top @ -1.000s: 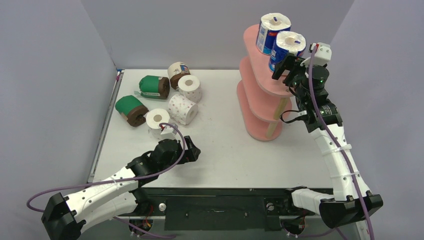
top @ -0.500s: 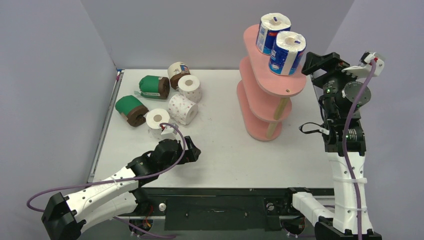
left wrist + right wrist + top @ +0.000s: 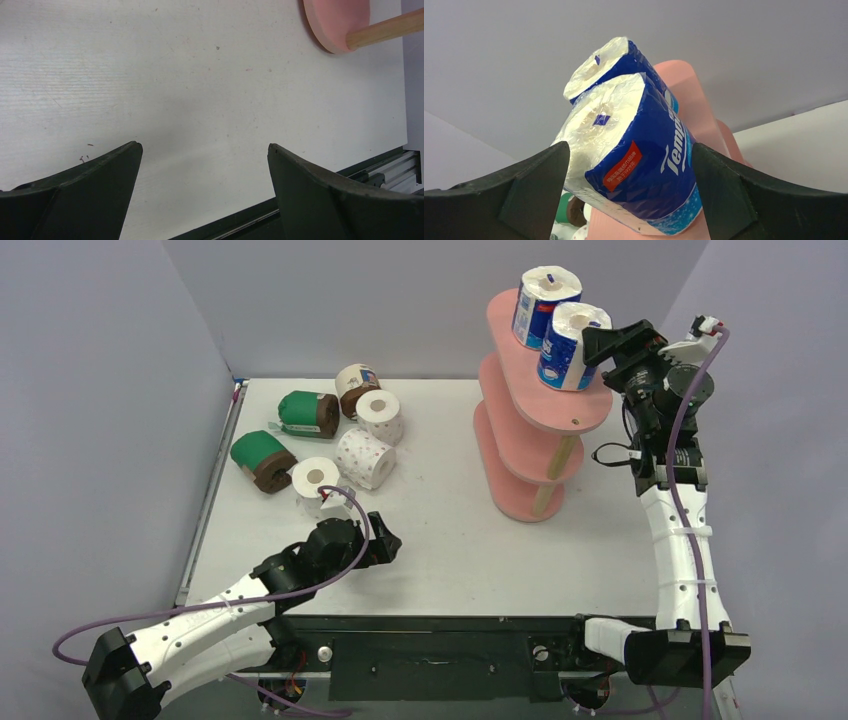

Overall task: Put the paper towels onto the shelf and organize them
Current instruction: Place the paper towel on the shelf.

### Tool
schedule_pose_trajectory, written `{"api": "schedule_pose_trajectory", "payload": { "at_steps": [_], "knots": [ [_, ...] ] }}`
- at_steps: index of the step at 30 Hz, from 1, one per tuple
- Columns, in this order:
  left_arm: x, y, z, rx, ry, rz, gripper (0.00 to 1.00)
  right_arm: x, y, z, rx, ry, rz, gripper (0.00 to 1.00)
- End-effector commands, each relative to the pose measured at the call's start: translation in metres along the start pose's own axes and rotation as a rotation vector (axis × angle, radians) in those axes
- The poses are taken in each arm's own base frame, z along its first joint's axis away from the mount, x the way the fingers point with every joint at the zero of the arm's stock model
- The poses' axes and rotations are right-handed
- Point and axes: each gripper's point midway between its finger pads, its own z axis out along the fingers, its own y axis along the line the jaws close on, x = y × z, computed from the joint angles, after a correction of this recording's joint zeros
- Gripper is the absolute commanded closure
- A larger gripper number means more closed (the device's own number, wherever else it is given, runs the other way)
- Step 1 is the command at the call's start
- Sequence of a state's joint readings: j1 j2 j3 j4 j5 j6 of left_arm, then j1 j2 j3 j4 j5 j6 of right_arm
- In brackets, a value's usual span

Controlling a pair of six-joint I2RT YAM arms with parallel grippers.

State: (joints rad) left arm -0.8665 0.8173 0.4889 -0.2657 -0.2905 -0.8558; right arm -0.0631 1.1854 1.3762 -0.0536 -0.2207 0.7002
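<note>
The pink three-tier shelf (image 3: 560, 405) stands at the right. Two blue-white wrapped paper towels stand on its top tier, one at the back (image 3: 546, 305) and one in front (image 3: 573, 345). My right gripper (image 3: 603, 343) is open at the front roll's right side. In the right wrist view that roll (image 3: 649, 150) fills the gap between the spread fingers of the right gripper (image 3: 630, 145). Two green-wrapped rolls (image 3: 308, 412) (image 3: 262, 460), a cream-wrapped roll (image 3: 356, 387) and three white rolls (image 3: 380, 415) (image 3: 365, 458) (image 3: 318, 482) lie on the table at the left. My left gripper (image 3: 390, 545) (image 3: 204, 146) is open over bare table.
The shelf's bottom board (image 3: 335, 20) and a wooden post (image 3: 385, 30) show at the top right of the left wrist view. Grey walls close the table on three sides. The black rail (image 3: 440, 640) runs along the near edge.
The right arm pulled back to the right from the front blue roll, then swung in again beside it at top-tier height. The left arm and all rolls have not moved.
</note>
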Motion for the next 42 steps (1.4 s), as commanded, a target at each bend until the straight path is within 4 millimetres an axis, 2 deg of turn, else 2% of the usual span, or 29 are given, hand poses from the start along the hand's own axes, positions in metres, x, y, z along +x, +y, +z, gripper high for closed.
{"api": "schedule_pose_trajectory", "payload": {
  "at_steps": [1, 6, 12, 21, 26, 32, 36, 39, 42],
  "knots": [
    [-0.021, -0.017, -0.005, 0.037, -0.048, -0.010, 0.03, -0.015, 0.031, 0.001, -0.110, -0.036, -0.022, 0.13],
    [-0.022, -0.017, -0.005, 0.035, -0.047, -0.008, 0.03, 0.006, 0.033, 0.007, -0.086, 0.025, -0.070, 0.13],
    [-0.020, -0.016, -0.004, 0.034, -0.044, -0.017, 0.03, 0.017, 0.033, 0.012, -0.071, 0.053, -0.086, 0.13],
    [-0.019, -0.014, -0.005, 0.031, -0.045, -0.019, 0.03, 0.019, 0.025, 0.014, -0.035, 0.046, -0.093, 0.13],
    [-0.019, -0.014, -0.006, 0.031, -0.045, -0.018, 0.03, 0.012, 0.027, 0.006, -0.033, 0.030, -0.094, 0.13],
    [-0.022, -0.016, -0.008, 0.033, -0.052, -0.017, 0.03, -0.004, 0.038, -0.021, -0.043, -0.005, -0.096, 0.10],
    [-0.024, -0.016, -0.009, 0.033, -0.056, -0.016, 0.03, -0.015, 0.047, -0.053, -0.051, -0.045, -0.100, 0.09],
    [-0.026, -0.016, -0.011, 0.026, -0.059, -0.012, 0.03, -0.020, 0.063, -0.083, -0.081, -0.052, -0.118, 0.09],
    [-0.028, -0.014, -0.013, 0.013, -0.061, -0.005, 0.03, -0.014, 0.082, -0.106, -0.132, -0.008, -0.151, 0.09]
  ]
}}
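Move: The nearer blue paper towel already stands on the shelf's top board, about 4 cm ahead of the right hand, 5 cm to its left and 4 cm lower. The second blue towel is some 14 cm ahead, 10 cm left and 4 cm below; the board's middle lies about 7 cm ahead, 8 cm left and 11 cm down. From the left hand the nearer towel is roughly 24 cm ahead, 33 cm right and 30 cm up. The open right hand nudges the nearer towel leftward, going about 4 cm, then withdraws some 9 cm back, rising. ##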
